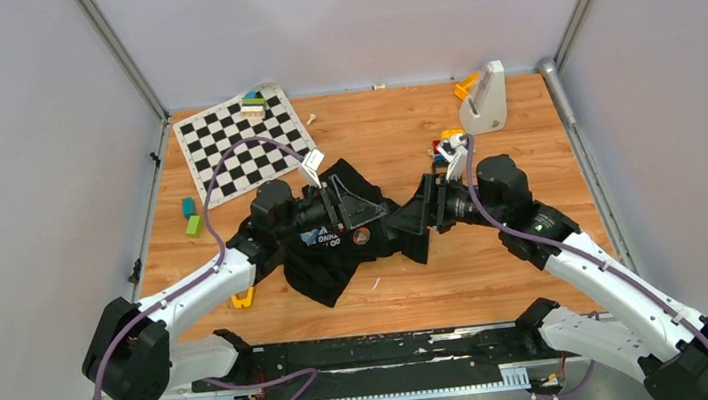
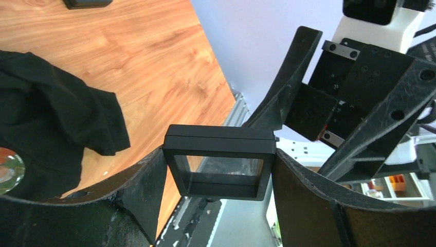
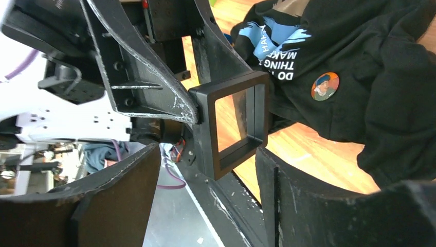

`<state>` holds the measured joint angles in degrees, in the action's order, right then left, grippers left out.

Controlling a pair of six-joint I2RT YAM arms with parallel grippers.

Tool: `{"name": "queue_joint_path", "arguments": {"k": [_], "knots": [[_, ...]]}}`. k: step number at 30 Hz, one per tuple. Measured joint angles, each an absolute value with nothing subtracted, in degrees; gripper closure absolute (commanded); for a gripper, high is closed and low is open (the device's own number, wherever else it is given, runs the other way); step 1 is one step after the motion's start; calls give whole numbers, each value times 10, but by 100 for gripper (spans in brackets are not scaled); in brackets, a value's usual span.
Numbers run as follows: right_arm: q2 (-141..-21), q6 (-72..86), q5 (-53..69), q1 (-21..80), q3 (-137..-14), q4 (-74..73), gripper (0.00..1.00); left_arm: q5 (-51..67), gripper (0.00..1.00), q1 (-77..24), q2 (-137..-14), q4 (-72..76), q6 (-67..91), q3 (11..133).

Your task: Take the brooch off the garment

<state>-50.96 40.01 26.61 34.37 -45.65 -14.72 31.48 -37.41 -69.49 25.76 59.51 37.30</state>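
Note:
The garment (image 1: 331,258), a black T-shirt with a light-blue graphic and white lettering, lies crumpled at mid-table. The brooch (image 3: 325,86), a small round badge with an orange and blue picture, is pinned to it beside the lettering; it also shows from above (image 1: 362,236) and at the left wrist view's edge (image 2: 6,170). My left gripper (image 2: 220,159) is shut on a black square frame (image 2: 218,139) with a clear window, held above the shirt. My right gripper (image 3: 205,149) faces it with jaws open; the frame (image 3: 234,123) hangs just above and partly between them, close to one fingertip (image 3: 262,154).
A chessboard mat (image 1: 243,142) with stacked blocks (image 1: 253,104) lies at the back left. Green and teal blocks (image 1: 191,219) sit by the left edge. A white stand (image 1: 484,97) is at the back right, small coloured pieces (image 1: 444,144) before it. A yellow piece (image 1: 242,297) lies near the shirt.

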Motion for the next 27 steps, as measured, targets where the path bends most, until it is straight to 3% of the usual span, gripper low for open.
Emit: {"name": "queue_joint_path", "arguments": {"k": [14, 27], "knots": [[-589, 340, 153, 400, -471, -174, 58, 289, 100, -370, -773, 124, 501, 420], [-611, 326, 77, 400, -459, -177, 63, 321, 100, -362, -873, 187, 505, 420]]}}
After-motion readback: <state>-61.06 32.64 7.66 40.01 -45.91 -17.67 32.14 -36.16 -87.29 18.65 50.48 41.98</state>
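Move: Holding the black frame upright, the left hand has the brooch about 5 cm ahead, 3 cm to its left and 17 cm below. At about that height, the white print lies 7 cm left of the brooch, and the sleeve end is 8 cm to this hand's right and 1 cm ahead. From the empty right hand, the frame is roughly 4 cm left, 1 cm ahead and 1 cm lower; the brooch is 7 cm left, 5 cm ahead and 18 cm down. Sinking about 11 cm and easing a little forward, the left hand takes the still-gripped frame down towards the brooch, its fingers tipping some 15 degrees further downward. Beside it the right hand goes down about 7 cm, then increasingly forward, tips its fingers lower and narrows them to roughly half their gap, staying close to the frame's edge. ##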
